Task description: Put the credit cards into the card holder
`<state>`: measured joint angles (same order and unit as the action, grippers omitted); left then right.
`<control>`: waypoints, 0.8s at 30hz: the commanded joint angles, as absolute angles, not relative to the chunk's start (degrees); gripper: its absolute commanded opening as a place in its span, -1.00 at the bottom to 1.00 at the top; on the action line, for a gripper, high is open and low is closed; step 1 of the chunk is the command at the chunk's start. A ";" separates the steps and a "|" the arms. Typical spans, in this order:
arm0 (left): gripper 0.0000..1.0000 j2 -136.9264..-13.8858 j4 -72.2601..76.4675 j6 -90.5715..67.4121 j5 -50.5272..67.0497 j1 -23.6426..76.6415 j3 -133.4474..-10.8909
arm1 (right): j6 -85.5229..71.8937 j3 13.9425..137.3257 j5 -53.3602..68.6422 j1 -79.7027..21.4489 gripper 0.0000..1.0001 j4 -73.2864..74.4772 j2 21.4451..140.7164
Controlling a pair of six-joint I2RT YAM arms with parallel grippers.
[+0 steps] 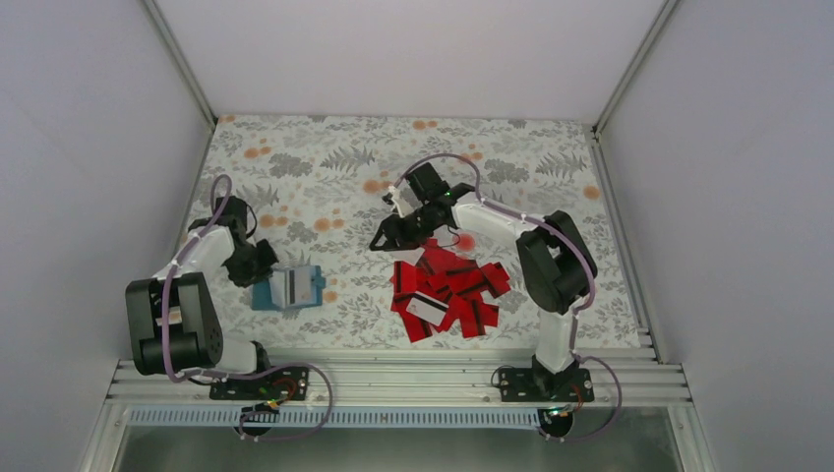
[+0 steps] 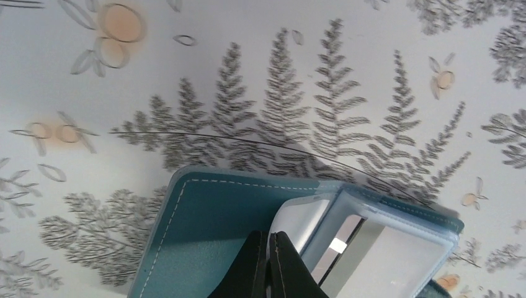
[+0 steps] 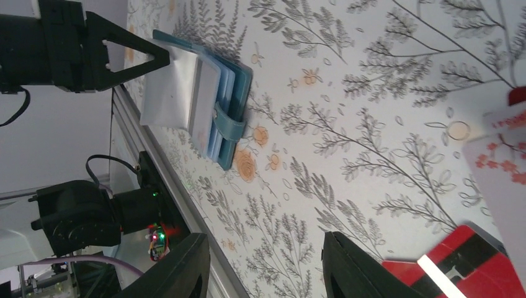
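The teal card holder (image 1: pixel 290 288) lies open on the floral table at the left, its clear inner pockets (image 2: pixel 310 217) fanned up. My left gripper (image 2: pixel 270 241) is shut on the edge of one clear pocket leaf; from the right wrist its tip (image 3: pixel 158 57) meets the holder (image 3: pixel 232 93) at that leaf. The credit cards (image 1: pixel 447 290) lie in a red heap right of centre, a white-faced one among them. My right gripper (image 1: pixel 386 239) hovers just beyond the heap's far left corner, open with nothing in it (image 3: pixel 265 248). A red card (image 3: pixel 462 264) lies by its right finger.
A white card with a red pattern (image 3: pixel 502 180) lies at the right wrist view's right edge. The metal rail (image 1: pixel 393 379) with both arm bases runs along the near edge. White walls close the table on three sides.
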<state>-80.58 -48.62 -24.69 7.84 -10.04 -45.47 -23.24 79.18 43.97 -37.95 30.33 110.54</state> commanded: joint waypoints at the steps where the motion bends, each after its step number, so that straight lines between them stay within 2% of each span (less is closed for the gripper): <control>1: -0.95 -80.57 -44.62 -28.47 13.40 -7.94 -45.00 | -22.08 77.06 44.12 -36.04 -0.06 29.71 106.94; 12: -0.94 -82.91 -32.69 -45.93 20.78 5.41 -44.26 | -20.46 71.93 43.70 -31.00 -0.06 30.86 103.24; 15: -0.86 -82.84 -31.05 -47.76 21.00 7.36 -44.51 | -21.50 71.83 44.97 -31.02 -0.05 30.26 103.22; 17: -0.70 -82.17 -31.27 -47.06 21.15 7.63 -44.74 | -22.51 71.96 47.29 -31.02 -0.04 29.00 103.31; 21: -0.04 -79.76 -36.06 -42.10 17.46 7.90 -47.17 | -24.35 71.98 54.06 -32.01 -0.01 25.47 104.42; 22: 0.05 -79.05 -37.82 -40.32 16.08 7.95 -48.06 | -24.62 72.07 55.10 -32.64 0.00 25.00 105.14; 24: 0.10 -77.40 -41.63 -37.13 13.00 8.00 -49.62 | -25.20 72.33 56.68 -33.86 0.00 24.21 106.58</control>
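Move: Pinched at its clear leaf near the fold, the card holder has its middle some 4 cm right, 3 cm back and 2 cm below the left hand. Towards the card pile, about 40 cm right and 3 cm back of that hand, the nearest pale card lies 30 cm right and 5 cm ahead. From the right hand the holder is roughly 21 cm left, 9 cm back and 9 cm lower; the pale card is 5 cm right and 1 cm back. Dragging the card holder by its pinched clear leaf, the left hand sweeps about 11 cm right and 4 cm forward towards the pale card, fingertips tipping some 15 degrees rightward, then opens around the leaf, lets go and rises slightly. The open, empty right hand draws 5 cm right ahead of it, then eases back a little left and lifts. ##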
